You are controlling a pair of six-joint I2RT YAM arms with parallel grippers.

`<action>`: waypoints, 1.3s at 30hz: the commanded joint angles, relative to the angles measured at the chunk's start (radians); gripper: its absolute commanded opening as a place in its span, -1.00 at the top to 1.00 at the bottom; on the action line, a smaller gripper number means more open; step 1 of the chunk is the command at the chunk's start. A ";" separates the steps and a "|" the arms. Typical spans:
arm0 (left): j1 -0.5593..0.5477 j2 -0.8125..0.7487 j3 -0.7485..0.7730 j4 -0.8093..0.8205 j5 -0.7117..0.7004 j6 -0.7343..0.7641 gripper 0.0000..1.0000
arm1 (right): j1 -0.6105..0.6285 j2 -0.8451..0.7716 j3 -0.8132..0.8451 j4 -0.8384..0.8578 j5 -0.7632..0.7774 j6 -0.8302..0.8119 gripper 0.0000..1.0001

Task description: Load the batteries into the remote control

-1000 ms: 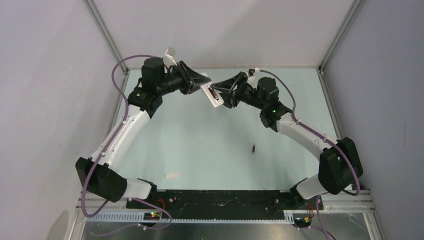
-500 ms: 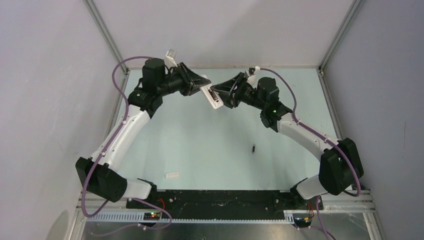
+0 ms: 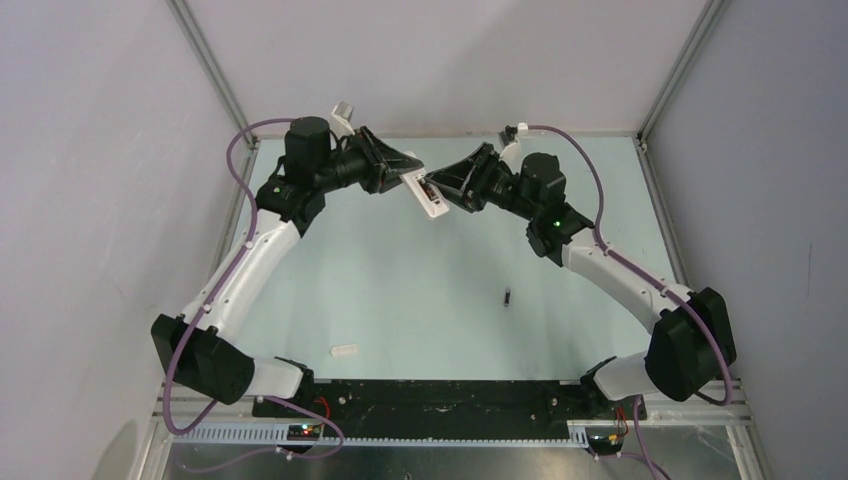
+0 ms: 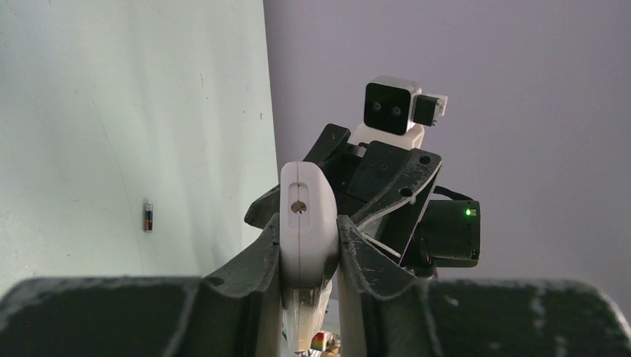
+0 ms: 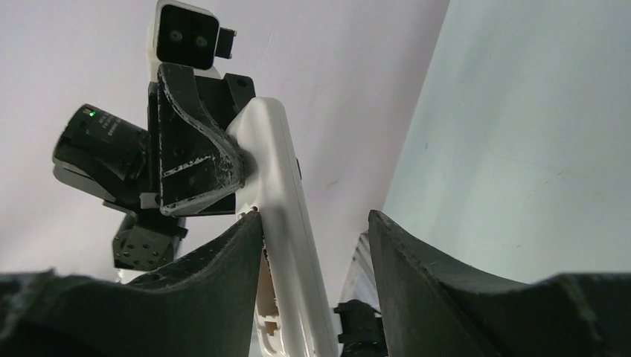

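My left gripper [image 4: 306, 223] is shut on the remote control [image 4: 303, 216], a slim white handset held in the air above the far middle of the table [image 3: 400, 280]. From above, the remote control [image 3: 427, 195] slants down out of the left gripper [image 3: 408, 172]. My right gripper [image 5: 314, 219] stands open around the remote control [image 5: 286, 216]: its left finger lies against the handset, its right finger stands well apart. One of the batteries [image 3: 507, 297] lies alone on the table and also shows as a small dark battery [image 4: 147, 217]. Another seems to sit in the recess.
A small flat white cover strip [image 3: 344, 350] lies near the front edge, left of centre. Grey walls with metal frame posts [image 3: 210, 70] close the table in at the back and sides. The arm bases stand on a black rail [image 3: 450, 400].
The right arm's wrist and elbow have shifted a little to the right. Its gripper stays at the remote. The left arm and the remote have barely moved.
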 commanded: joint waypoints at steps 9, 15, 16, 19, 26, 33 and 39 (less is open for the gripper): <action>0.014 -0.068 0.038 0.142 0.091 -0.103 1.00 | 0.014 -0.043 -0.007 -0.213 0.131 -0.306 -0.14; 0.013 -0.074 0.022 0.144 0.087 -0.097 1.00 | 0.016 -0.071 -0.007 -0.212 0.152 -0.360 -0.19; 0.014 -0.076 0.016 0.145 0.084 -0.096 1.00 | 0.015 -0.077 -0.008 -0.211 0.152 -0.367 -0.21; 0.014 -0.079 0.003 0.146 0.086 -0.048 1.00 | 0.008 -0.092 -0.007 -0.215 0.153 -0.364 -0.32; 0.014 -0.110 -0.065 0.145 0.120 0.197 1.00 | -0.043 -0.150 -0.007 -0.192 0.080 -0.313 -0.64; 0.012 -0.139 -0.068 0.147 0.244 0.411 1.00 | -0.074 -0.196 -0.007 -0.178 0.004 -0.368 -0.71; 0.013 -0.130 -0.069 0.146 0.399 0.550 1.00 | -0.038 -0.210 -0.007 -0.145 -0.216 -0.567 -0.69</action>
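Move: The loose battery lies on the table about 17 cm to the right of the right hand, 9 cm nearer the base and some 33 cm below. The remote's middle is about 1 cm to the right hand's left and 3 cm back, with that hand's upper finger at the open compartment. From the left hand, which still grips the remote's far end, the remote's middle lies about 3 cm back, 3 cm right and 3 cm below, and the loose battery 9 cm back, 21 cm right, 36 cm below. Rightward, slowly at first and then quicker, the right hand comes off the remote's compartment by some 5 cm, rolling about 20 degrees and spreading its fingers wide, before easing back a couple of centimetres towards the base. Late on, the left hand keeps its grip, draws the remote back about 5 cm and slightly up, and rolls it nearly 30 degrees. ##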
